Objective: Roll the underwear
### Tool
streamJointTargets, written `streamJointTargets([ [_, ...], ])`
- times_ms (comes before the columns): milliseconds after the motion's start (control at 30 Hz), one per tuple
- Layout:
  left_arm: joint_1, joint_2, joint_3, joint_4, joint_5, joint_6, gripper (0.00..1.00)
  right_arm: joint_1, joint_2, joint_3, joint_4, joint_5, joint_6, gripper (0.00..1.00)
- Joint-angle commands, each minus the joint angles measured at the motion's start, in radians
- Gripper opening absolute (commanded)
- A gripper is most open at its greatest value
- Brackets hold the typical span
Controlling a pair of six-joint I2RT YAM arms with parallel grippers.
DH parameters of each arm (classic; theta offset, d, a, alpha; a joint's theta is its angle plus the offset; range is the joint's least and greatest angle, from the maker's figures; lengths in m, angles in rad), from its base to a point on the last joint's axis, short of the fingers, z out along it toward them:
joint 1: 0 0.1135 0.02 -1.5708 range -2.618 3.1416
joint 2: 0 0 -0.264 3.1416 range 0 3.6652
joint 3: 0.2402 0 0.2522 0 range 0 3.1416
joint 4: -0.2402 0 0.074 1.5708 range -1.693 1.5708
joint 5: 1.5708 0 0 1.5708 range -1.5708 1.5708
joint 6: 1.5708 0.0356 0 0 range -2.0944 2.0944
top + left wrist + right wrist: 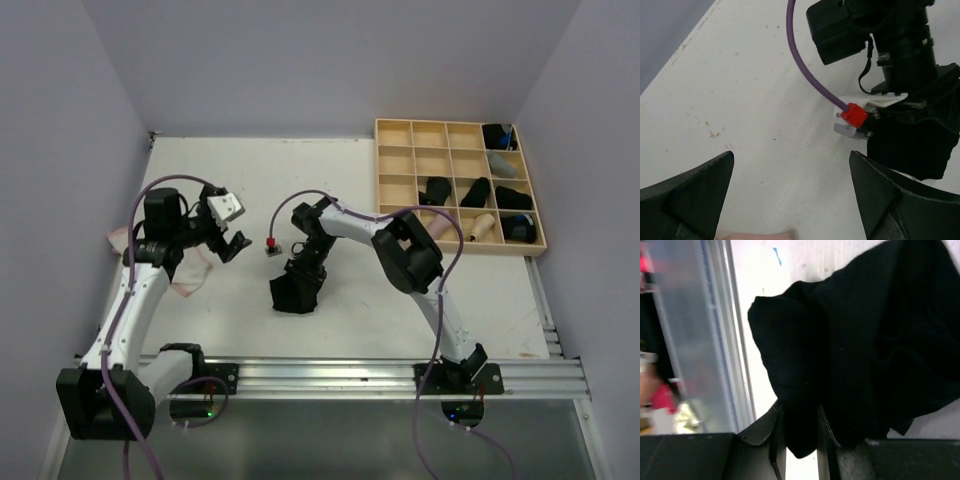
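Note:
A black underwear point(296, 292) hangs crumpled at the table's middle, its lower part touching the surface. My right gripper point(304, 266) is shut on its top. In the right wrist view the black cloth point(855, 340) fills the frame, and a fold of it is pinched in the right gripper point(801, 432). My left gripper point(231, 240) stands wide open to the left of it, holding nothing. Mostly bare table shows in the left gripper point(790, 197). A whitish underwear with pink edging point(188, 277) lies under the left arm, its pink edge point(757, 235) just below the fingers.
A pale wooden grid tray point(379, 170) stands at the back right. Several black rolls point(436, 189) and a few pale ones point(484, 226) sit in its cells. Walls close in the table on the left, back and right. A metal rail point(350, 375) runs along the near edge.

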Motion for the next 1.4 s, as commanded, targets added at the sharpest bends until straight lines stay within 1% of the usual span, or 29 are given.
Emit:
streamJointTargets([
  [0,0.000,-0.089,-0.067,0.057,-0.067,-0.080,1.00,-0.018,0.174,0.106,-0.135,-0.006,0.071,0.00],
  [33,0.000,-0.098,-0.072,0.036,-0.070,-0.081,1.00,-0.026,0.201,0.157,-0.172,-0.019,0.079,0.00],
  [67,0.000,-0.103,-0.076,-0.033,-0.063,-0.066,1.00,-0.029,0.233,0.178,-0.192,-0.042,0.082,0.00],
  [133,0.000,-0.100,-0.062,-0.155,0.032,0.086,1.00,-0.049,0.295,0.211,-0.201,-0.051,0.125,0.00],
  [167,-0.005,-0.084,-0.050,-0.293,0.063,0.228,1.00,-0.054,0.313,0.217,-0.201,-0.074,0.138,0.00],
  [233,-0.057,-0.086,-0.068,-0.325,0.016,0.252,1.00,-0.078,0.351,0.214,-0.175,-0.097,0.194,0.00],
  [267,-0.133,-0.118,-0.119,-0.304,-0.007,0.276,1.00,-0.086,0.360,0.209,-0.165,-0.103,0.212,0.00],
  [333,-0.212,-0.171,-0.186,-0.233,-0.082,0.269,1.00,-0.109,0.379,0.186,-0.126,-0.129,0.267,0.00],
  [367,-0.289,-0.210,-0.244,-0.146,-0.116,0.236,1.00,-0.115,0.380,0.176,-0.112,-0.135,0.287,0.00],
  [400,-0.330,-0.213,-0.263,-0.115,-0.191,0.228,1.00,-0.127,0.380,0.165,-0.100,-0.143,0.315,0.00],
  [433,-0.371,-0.207,-0.282,-0.097,-0.223,0.223,1.00,-0.129,0.377,0.144,-0.076,-0.139,0.326,0.00],
  [467,-0.450,-0.174,-0.283,-0.072,-0.251,0.215,1.00,-0.130,0.370,0.134,-0.068,-0.131,0.333,0.00],
  [500,-0.489,-0.153,-0.285,-0.051,-0.304,0.202,0.92,-0.130,0.363,0.124,-0.059,-0.126,0.347,0.00],
  [533,-0.521,-0.138,-0.288,-0.017,-0.311,0.197,0.89,-0.129,0.360,0.107,-0.040,-0.131,0.358,0.00],
  [567,-0.563,-0.112,-0.291,0.006,-0.317,0.194,0.81,-0.130,0.360,0.100,-0.034,-0.138,0.366,0.00],
  [667,-0.641,-0.072,-0.300,0.083,-0.380,0.204,0.71,-0.127,0.360,0.099,-0.026,-0.143,0.387,0.00],
  [800,-0.712,-0.006,-0.292,0.111,-0.420,0.244,0.65,-0.127,0.371,0.108,-0.025,-0.143,0.407,0.00],
  [867,-0.740,0.038,-0.292,0.126,-0.426,0.255,0.63,-0.127,0.376,0.108,-0.023,-0.139,0.412,0.00],
  [933,-0.759,0.075,-0.308,0.154,-0.467,0.263,0.63,-0.127,0.373,0.107,-0.023,-0.135,0.410,0.00],
  [1000,-0.760,0.124,-0.315,0.170,-0.512,0.278,0.62,-0.127,0.370,0.107,-0.023,-0.120,0.413,0.00],
  [1033,-0.760,0.140,-0.317,0.178,-0.529,0.277,0.60,-0.127,0.366,0.107,-0.023,-0.116,0.415,0.00],
  [1067,-0.760,0.167,-0.314,0.174,-0.536,0.272,0.52,-0.127,0.365,0.105,-0.020,-0.103,0.422,0.00],
  [1133,-0.760,0.186,-0.303,0.151,-0.566,0.260,0.42,-0.127,0.351,0.093,-0.011,-0.089,0.433,0.00],
  [1167,-0.760,0.196,-0.302,0.137,-0.569,0.245,0.29,-0.127,0.348,0.088,-0.005,-0.080,0.450,0.00],
  [1233,-0.760,0.203,-0.305,0.105,-0.572,0.217,0.18,-0.130,0.336,0.068,0.006,-0.060,0.462,0.01],
  [1267,-0.760,0.209,-0.303,0.092,-0.570,0.206,0.10,-0.135,0.318,0.061,0.012,-0.056,0.471,0.04],
  [1300,-0.760,0.216,-0.302,0.077,-0.566,0.188,0.05,-0.136,0.305,0.041,0.029,-0.040,0.482,0.13],
  [1333,-0.760,0.244,-0.290,0.039,-0.560,0.157,0.00,-0.139,0.291,0.030,0.038,-0.030,0.491,0.16],
  [1367,-0.760,0.259,-0.283,0.017,-0.550,0.146,0.00,-0.147,0.262,0.019,0.049,-0.022,0.510,0.19],
])
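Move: The underwear lies bunched low on the table, its middle roughly 11 cm back from the left gripper, 12 cm to its right and about 17 cm below. The right gripper already pinches it; from those fingers the middle of the bundle is only some 2 cm back and 2 cm to the left, at about the same height. The pink-edged white cloth lies level with the left gripper, about 20 cm to its left and 19 cm below. Keep the underwear pinched in the right fingers and turn that wrist some 40 degrees so they lie flatter, easing about 2 cm forward and left. Meanwhile bring the open left gripper down about 16 cm, back and right towards the bundle, swinging it clockwise to point more steeply down. Begin closing partway, then shut it on the cloth beside the right finger. ##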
